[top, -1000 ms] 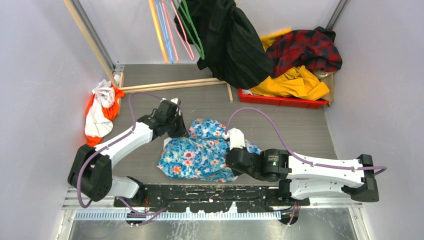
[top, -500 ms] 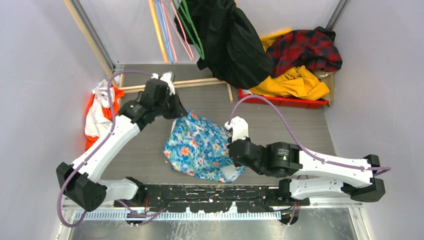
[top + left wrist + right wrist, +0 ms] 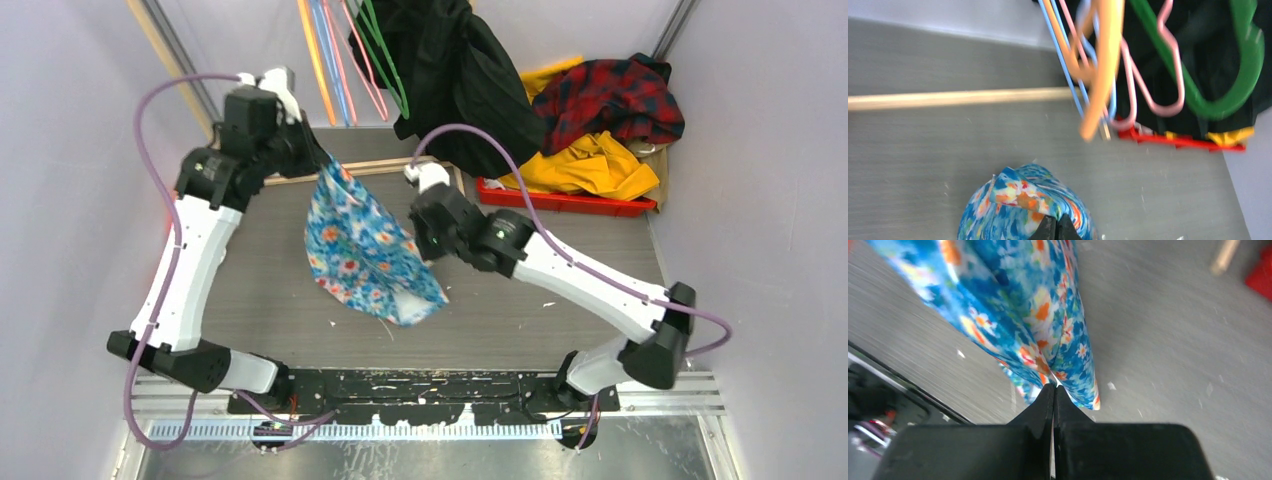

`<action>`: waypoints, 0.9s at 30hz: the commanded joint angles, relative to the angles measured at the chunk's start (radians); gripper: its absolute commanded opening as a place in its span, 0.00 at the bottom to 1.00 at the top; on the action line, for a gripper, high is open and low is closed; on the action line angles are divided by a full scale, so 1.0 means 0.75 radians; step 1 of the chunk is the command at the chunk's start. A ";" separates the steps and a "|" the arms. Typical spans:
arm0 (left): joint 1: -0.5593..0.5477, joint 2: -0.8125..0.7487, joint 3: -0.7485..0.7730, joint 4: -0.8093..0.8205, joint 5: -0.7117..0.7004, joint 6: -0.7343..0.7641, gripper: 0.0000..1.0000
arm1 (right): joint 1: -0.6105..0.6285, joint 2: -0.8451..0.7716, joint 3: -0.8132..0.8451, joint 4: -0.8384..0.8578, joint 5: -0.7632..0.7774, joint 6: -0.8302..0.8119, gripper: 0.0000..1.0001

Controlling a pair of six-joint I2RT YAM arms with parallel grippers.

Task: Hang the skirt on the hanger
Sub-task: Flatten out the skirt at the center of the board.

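Observation:
The skirt (image 3: 362, 250), blue with red, orange and white flowers, hangs lifted above the grey table, stretched between both grippers. My left gripper (image 3: 325, 166) is shut on its upper corner at the back left; in the left wrist view the fabric (image 3: 1013, 207) bunches over the shut left gripper (image 3: 1057, 221). My right gripper (image 3: 420, 240) is shut on the skirt's right edge; in the right wrist view the cloth (image 3: 1023, 300) runs away from the right gripper (image 3: 1054, 388). Orange (image 3: 315, 60), blue, pink (image 3: 358, 60) and green (image 3: 388, 70) hangers hang at the back, just beyond the left gripper.
A big black coat (image 3: 470, 90) hangs behind the green hanger at the back. Red plaid (image 3: 610, 95) and yellow (image 3: 590, 165) garments pile on a red tray (image 3: 560, 202) at the back right. A wooden bar (image 3: 400, 166) lies across the table's far side. Walls close both sides.
Both arms have raised the skirt off the table and carried it toward the back. The left gripper climbed to the back left near the hangers; the right followed up and back.

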 commanded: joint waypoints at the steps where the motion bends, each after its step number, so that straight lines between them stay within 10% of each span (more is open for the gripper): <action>1: 0.133 0.056 0.390 -0.113 -0.008 0.073 0.00 | -0.075 0.112 0.365 0.153 -0.204 -0.131 0.01; 8: 0.154 0.100 0.711 -0.171 0.096 0.063 0.00 | -0.115 0.003 0.287 0.164 -0.186 -0.158 0.01; 13: 0.091 -0.164 0.008 0.245 0.298 -0.086 0.00 | -0.115 -0.170 -0.166 0.250 -0.248 -0.036 0.01; 18: -0.303 -0.332 -0.890 0.806 0.133 -0.256 0.00 | -0.113 -0.242 -0.713 0.470 -0.298 0.149 0.01; 27: -0.577 -0.552 -1.365 0.879 -0.140 -0.415 0.00 | -0.089 -0.552 -1.045 0.410 -0.306 0.260 0.01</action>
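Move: The skirt hangs pinched in both hands. The middle of the board, where it is to lie, is some 12 cm back, 14 cm right and 32 cm below the left hand; from the right hand about 1 cm back, 4 cm left and 22 cm down. The rack's foot beam lies about 10 cm ahead of the left hand, 1 cm right and 32 cm below; the hanging hangers, roughly 10 cm ahead and 6 cm right, slightly above. The skirt is flicked up and laid down by both arms together, fingers still pinching its cloth: first a toss up, about 13 cm left hand, 9 cm right, drifting forward and left, then a fast sweep down (nearly 40 and 30 cm) and back and right towards the board. Both wrists tip up, then end pointing some 20 degrees more steeply down than at the start; the left also swings clockwise. ##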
